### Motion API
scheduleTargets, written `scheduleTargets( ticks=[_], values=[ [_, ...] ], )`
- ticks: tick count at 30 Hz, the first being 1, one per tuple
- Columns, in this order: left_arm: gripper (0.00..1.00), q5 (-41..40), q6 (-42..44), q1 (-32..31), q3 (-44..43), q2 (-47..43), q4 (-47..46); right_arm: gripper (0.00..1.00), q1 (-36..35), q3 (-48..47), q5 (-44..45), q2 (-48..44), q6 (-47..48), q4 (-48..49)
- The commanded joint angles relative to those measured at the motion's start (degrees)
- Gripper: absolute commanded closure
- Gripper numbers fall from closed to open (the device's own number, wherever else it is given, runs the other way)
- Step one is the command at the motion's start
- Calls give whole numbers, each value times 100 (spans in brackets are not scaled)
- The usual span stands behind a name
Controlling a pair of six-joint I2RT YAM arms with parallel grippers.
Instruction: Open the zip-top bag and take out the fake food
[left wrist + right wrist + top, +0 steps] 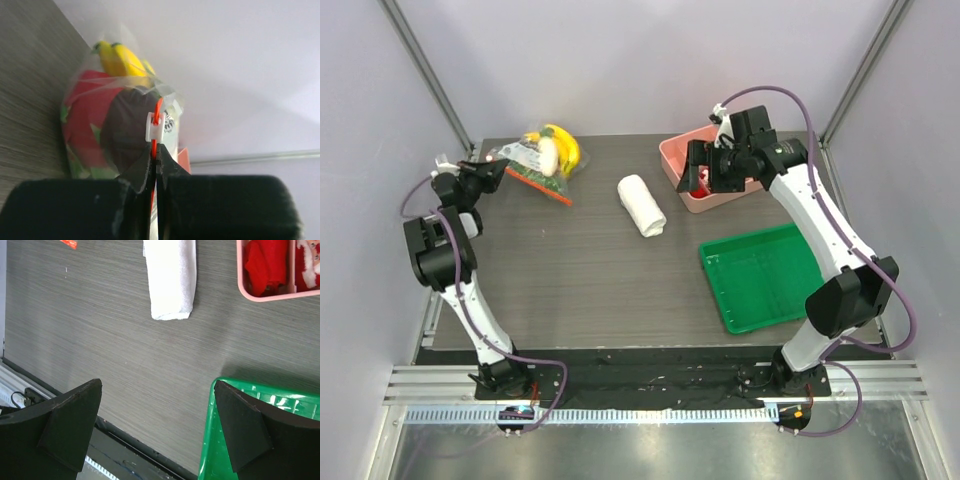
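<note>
The zip-top bag (545,157) lies at the table's back left, clear and crinkly, with the fake food inside. Through the plastic I see a yellow banana (122,60), a pink-red dragon fruit (84,112) and a dark red fruit (125,127). My left gripper (155,156) is shut on the bag's orange-red zip strip (158,107), just under the white slider (155,127). In the top view the left gripper (490,174) sits at the bag's left end. My right gripper (157,384) hangs open and empty, high over the table's right side by the pink tray.
A rolled white towel (642,205) lies mid-table. A pink divided tray (672,160) with red-and-white pieces stands at the back right. A green tray (760,275) sits front right, its rim (209,440) under my right finger. The back wall is close behind the bag.
</note>
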State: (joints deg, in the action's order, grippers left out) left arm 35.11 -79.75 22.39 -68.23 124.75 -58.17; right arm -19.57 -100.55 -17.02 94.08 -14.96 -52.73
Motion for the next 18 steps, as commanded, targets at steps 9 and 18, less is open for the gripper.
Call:
scheduleTargets(
  ticks=[9, 18],
  values=[
    [100, 411, 4448, -279, -463, -3648, 6504, 0, -521, 819, -768, 109, -402, 2451],
    [100, 1126, 6468, -1132, -753, -4389, 8347, 0, -1030, -1043, -1032, 1462, -78, 2224]
  ],
)
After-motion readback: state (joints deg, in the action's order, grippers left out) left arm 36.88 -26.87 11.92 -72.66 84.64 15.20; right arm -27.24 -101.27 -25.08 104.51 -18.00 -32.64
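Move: The left hand has the bag pinched by its zip edge; the food-filled bag lies about 8 cm right, 4 cm ahead and 7 cm below. It heads for clear table 18 cm right, 12 cm back and 14 cm below; the white towel is 33 cm right, 9 cm back. From the open right hand, the bag is roughly 36 cm left, 8 cm ahead and 18 cm lower; the towel is some 10 cm left, about level fore and aft, 24 cm below. Back, right and up in one quick sweep, the left hand draws the bag off the far left corner towards the right hand, roughly 13 cm back, 12 cm right and 10 cm higher, its rise levelling off near the end. It rolls some 40 degrees, left side rising, and swings clockwise, keeping its shut grip on the zip edge. The wide-open right hand travels about 11 cm left towards the bag, edging forward and turning slightly counter-clockwise, touching nothing. ##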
